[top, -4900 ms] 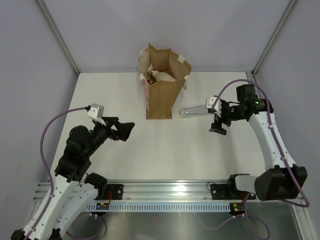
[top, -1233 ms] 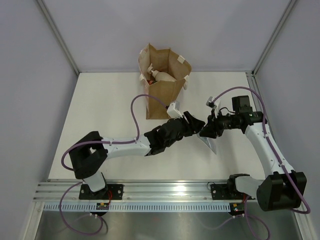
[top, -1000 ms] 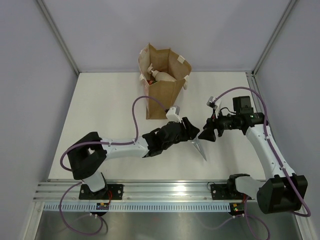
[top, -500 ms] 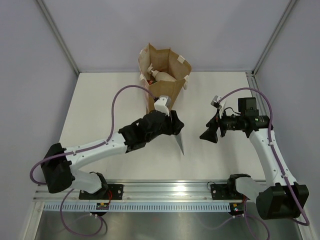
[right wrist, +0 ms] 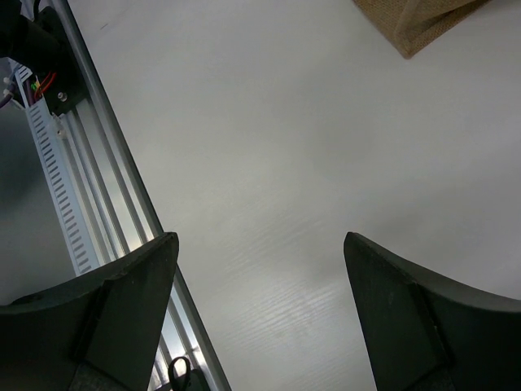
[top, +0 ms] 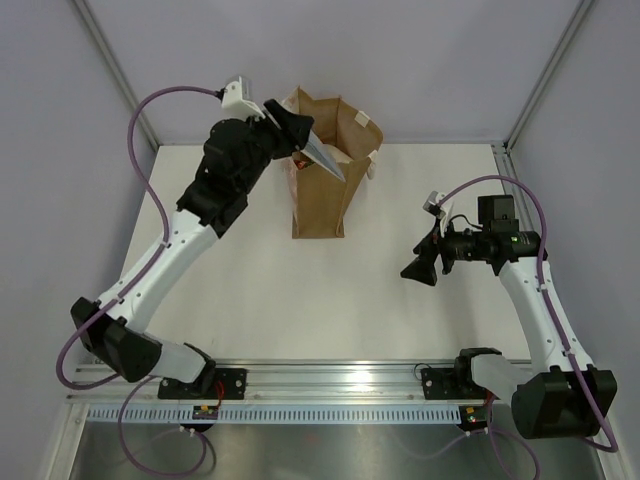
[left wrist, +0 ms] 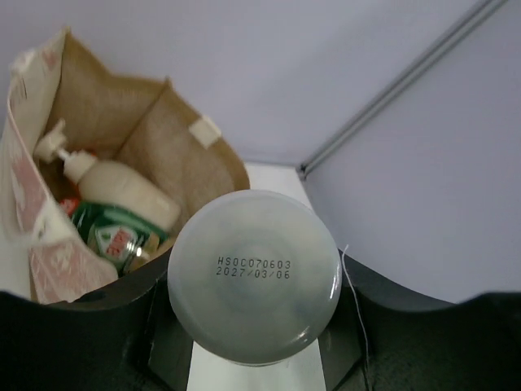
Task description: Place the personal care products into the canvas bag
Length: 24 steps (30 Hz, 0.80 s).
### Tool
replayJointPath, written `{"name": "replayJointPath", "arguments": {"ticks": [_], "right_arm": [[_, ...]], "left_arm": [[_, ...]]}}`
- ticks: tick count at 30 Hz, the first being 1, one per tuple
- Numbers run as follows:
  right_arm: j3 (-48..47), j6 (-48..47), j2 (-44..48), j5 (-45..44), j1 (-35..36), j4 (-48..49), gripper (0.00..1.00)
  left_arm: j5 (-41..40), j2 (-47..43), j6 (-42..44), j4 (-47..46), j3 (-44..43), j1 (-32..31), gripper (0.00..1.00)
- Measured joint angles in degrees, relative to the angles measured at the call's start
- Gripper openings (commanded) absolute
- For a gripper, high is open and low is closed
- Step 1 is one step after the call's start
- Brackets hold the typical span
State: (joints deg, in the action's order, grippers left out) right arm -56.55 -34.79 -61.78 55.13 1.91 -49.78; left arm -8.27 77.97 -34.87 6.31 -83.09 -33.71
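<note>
The silver tube is gripped at its cap end by my left gripper, which is shut on it and raised over the left rim of the canvas bag. The tube slants down toward the bag's mouth. In the left wrist view the tube's round grey end fills the space between the dark fingers. Beyond it the bag holds a beige pump bottle and a dark green bottle. My right gripper hangs open and empty over the table, right of the bag; the right wrist view shows it above bare table.
The white table is walled on three sides. A metal rail with the arm bases runs along the near edge, and it also shows as the rail in the right wrist view. A corner of the bag shows there too.
My left arm has swung the silver tube from the table's middle up and back to the bag's mouth. My right gripper opened off the tube and drew back to the right.
</note>
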Motion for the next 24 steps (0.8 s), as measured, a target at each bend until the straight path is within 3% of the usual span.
{"name": "replayJointPath", "arguments": {"ticks": [5, 12, 15, 16, 18, 19, 24], "right_arm": [[0.0, -0.15, 0.37, -0.02, -0.7, -0.04, 0.9], [0.0, -1.18, 1.92, 0.28, -2.97, -0.79, 0.9], [0.0, -1.49, 2.32, 0.46, -4.02, -1.18, 0.9], [0.0, -1.57, 2.36, 0.57, -4.02, -1.18, 0.9], [0.0, -1.73, 2.34, 0.7, -4.13, -1.27, 0.9], [0.0, -1.88, 2.34, 0.7, -4.17, -1.4, 0.9], [0.02, -2.54, 2.38, 0.7, -4.35, -2.27, 0.91]], "left_arm": [[-0.11, 10.38, -0.26, -3.89, -11.15, 4.87, 0.0], [0.48, 28.72, 1.16, -0.44, -25.94, 8.7, 0.0], [2.05, 33.88, 2.12, 2.75, -28.61, 9.55, 0.15], [2.73, 34.75, 2.27, 3.91, -28.61, 9.66, 0.39], [4.63, 35.91, 2.34, 6.54, -28.61, 9.68, 0.58], [5.35, 36.24, 2.38, 7.76, -28.79, 9.66, 0.78], [7.5, 36.41, 3.3, 11.85, -32.81, 9.42, 0.99]]}}
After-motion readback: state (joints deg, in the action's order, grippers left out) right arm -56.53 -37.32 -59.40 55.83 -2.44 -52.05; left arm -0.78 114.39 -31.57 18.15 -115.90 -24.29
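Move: The left hand, holding the tube near its cap, has the canvas bag some 16 cm ahead and 5 cm to its right, the bag's middle about 27 cm lower. The pump bottle in it is about 18 cm ahead, 4 cm right and 21 cm below the hand; the green bottle is 14 cm ahead, 3 cm right and 22 cm below. From the idle right hand the bag is roughly 31 cm ahead, 29 cm left, 9 cm lower. Still pinching the tube near its cap, the left hand carries it about 17 cm forward over the bag's mouth, rising slightly at first, then sinks some 14 cm as the wrist tips down about 15 degrees. Near the bottom the fingers spread wide and let go of the tube, and the hand starts back up a couple of centimetres. ##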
